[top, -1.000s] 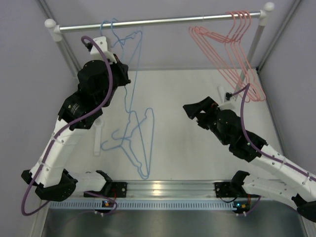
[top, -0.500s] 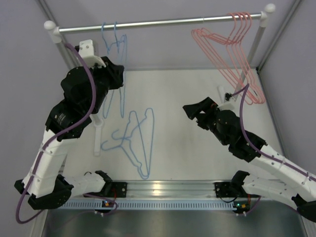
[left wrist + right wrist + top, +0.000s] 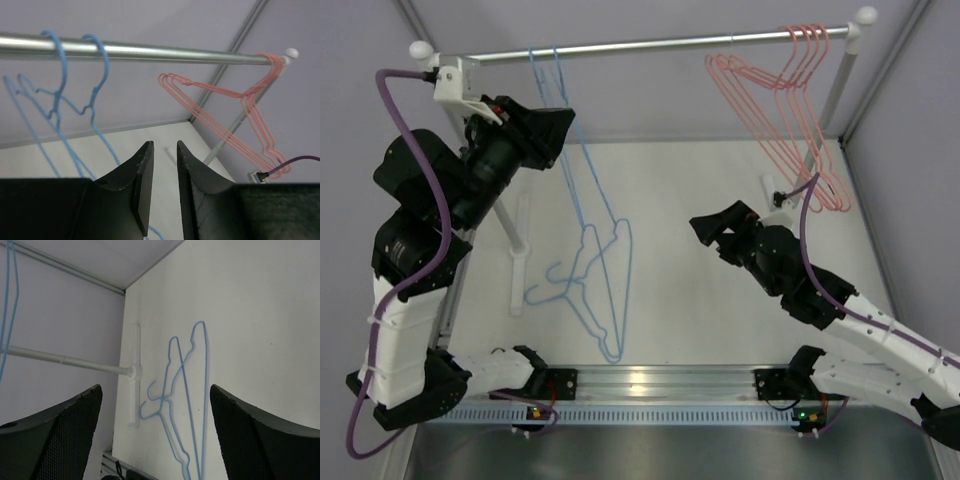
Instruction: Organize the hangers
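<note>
Two light blue hangers (image 3: 542,55) hang by their hooks (image 3: 97,50) on the left part of the silver rail (image 3: 660,42). Two more blue hangers (image 3: 605,300) lie crossed on the white table (image 3: 162,400). Several pink-red hangers (image 3: 800,40) hang at the rail's right end (image 3: 250,107). My left gripper (image 3: 555,125) is raised just left of the hanging blue ones. Its jaws stand a narrow gap apart (image 3: 164,145) with nothing between them. My right gripper (image 3: 705,225) hovers over the table's middle right, wide open and empty (image 3: 155,387).
The rail rests on white posts with ball caps (image 3: 420,50) at both ends. A white foot bracket (image 3: 517,255) lies on the table left of the flat hangers (image 3: 134,372). An aluminium mounting bar (image 3: 660,380) runs along the near edge. Grey walls enclose the space.
My left gripper opened and let go of a blue hanger, which now hangs on the rail beside the other. The left arm drew back to the left and upward. The right arm stayed still.
</note>
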Available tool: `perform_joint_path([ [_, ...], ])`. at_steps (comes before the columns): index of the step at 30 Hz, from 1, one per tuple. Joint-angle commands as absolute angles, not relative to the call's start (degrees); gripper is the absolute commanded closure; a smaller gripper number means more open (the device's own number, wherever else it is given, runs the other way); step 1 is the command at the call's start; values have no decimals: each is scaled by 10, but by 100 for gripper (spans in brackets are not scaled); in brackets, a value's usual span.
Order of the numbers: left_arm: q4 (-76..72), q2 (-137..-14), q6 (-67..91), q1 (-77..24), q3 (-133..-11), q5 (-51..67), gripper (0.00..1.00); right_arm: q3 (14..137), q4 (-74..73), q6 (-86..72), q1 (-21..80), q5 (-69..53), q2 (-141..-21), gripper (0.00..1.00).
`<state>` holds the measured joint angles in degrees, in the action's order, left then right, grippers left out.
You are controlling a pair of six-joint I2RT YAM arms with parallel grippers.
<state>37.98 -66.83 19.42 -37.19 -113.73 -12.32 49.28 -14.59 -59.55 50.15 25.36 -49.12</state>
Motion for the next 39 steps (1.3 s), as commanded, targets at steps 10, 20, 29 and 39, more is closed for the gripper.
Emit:
perform_joint_path([
  [10,363,-787,147,-572,-1107,-185,70,440,-170,-590,506,280,-439,15],
  [20,298,-755,179,-712,-885,-330,71,392,-203,-596,505,299,-392,15],
  [29,280,-744,273,-739,-684,-408,71,357,-209,-609,506,306,-376,14],
  [39,279,-680,457,-679,-469,-401,71,333,-208,-616,506,299,-372,14],
])
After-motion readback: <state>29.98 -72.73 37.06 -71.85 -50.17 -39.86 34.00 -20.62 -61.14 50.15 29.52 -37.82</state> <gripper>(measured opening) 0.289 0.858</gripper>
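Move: The right-hand of the two blue hangers lying on the table is my target: its middle is roughly level with my left hand in reach, about 6 cm to the right and some 57 cm below. The other lying blue hanger overlaps it, about 6 cm left of it and 1 cm nearer me. Two hung blue hangers dangle some 13 cm ahead of my left hand, almost straight in front, bodies about 10 cm below. From my right hand the target lies about 19 cm left, 1 cm ahead and 29 cm down. I swing my empty left hand away from the rail, first sweeping about 20 cm right, then dropping some 45 cm and drifting back 6 cm, curving left again towards the lying hangers. The fingers tip from near level to steeply forward-down and keep their narrow gap. Meanwhile my open right hand sinks about 9 cm and eases 5 cm right, away from the hangers; neither hand touches anything at the end. ##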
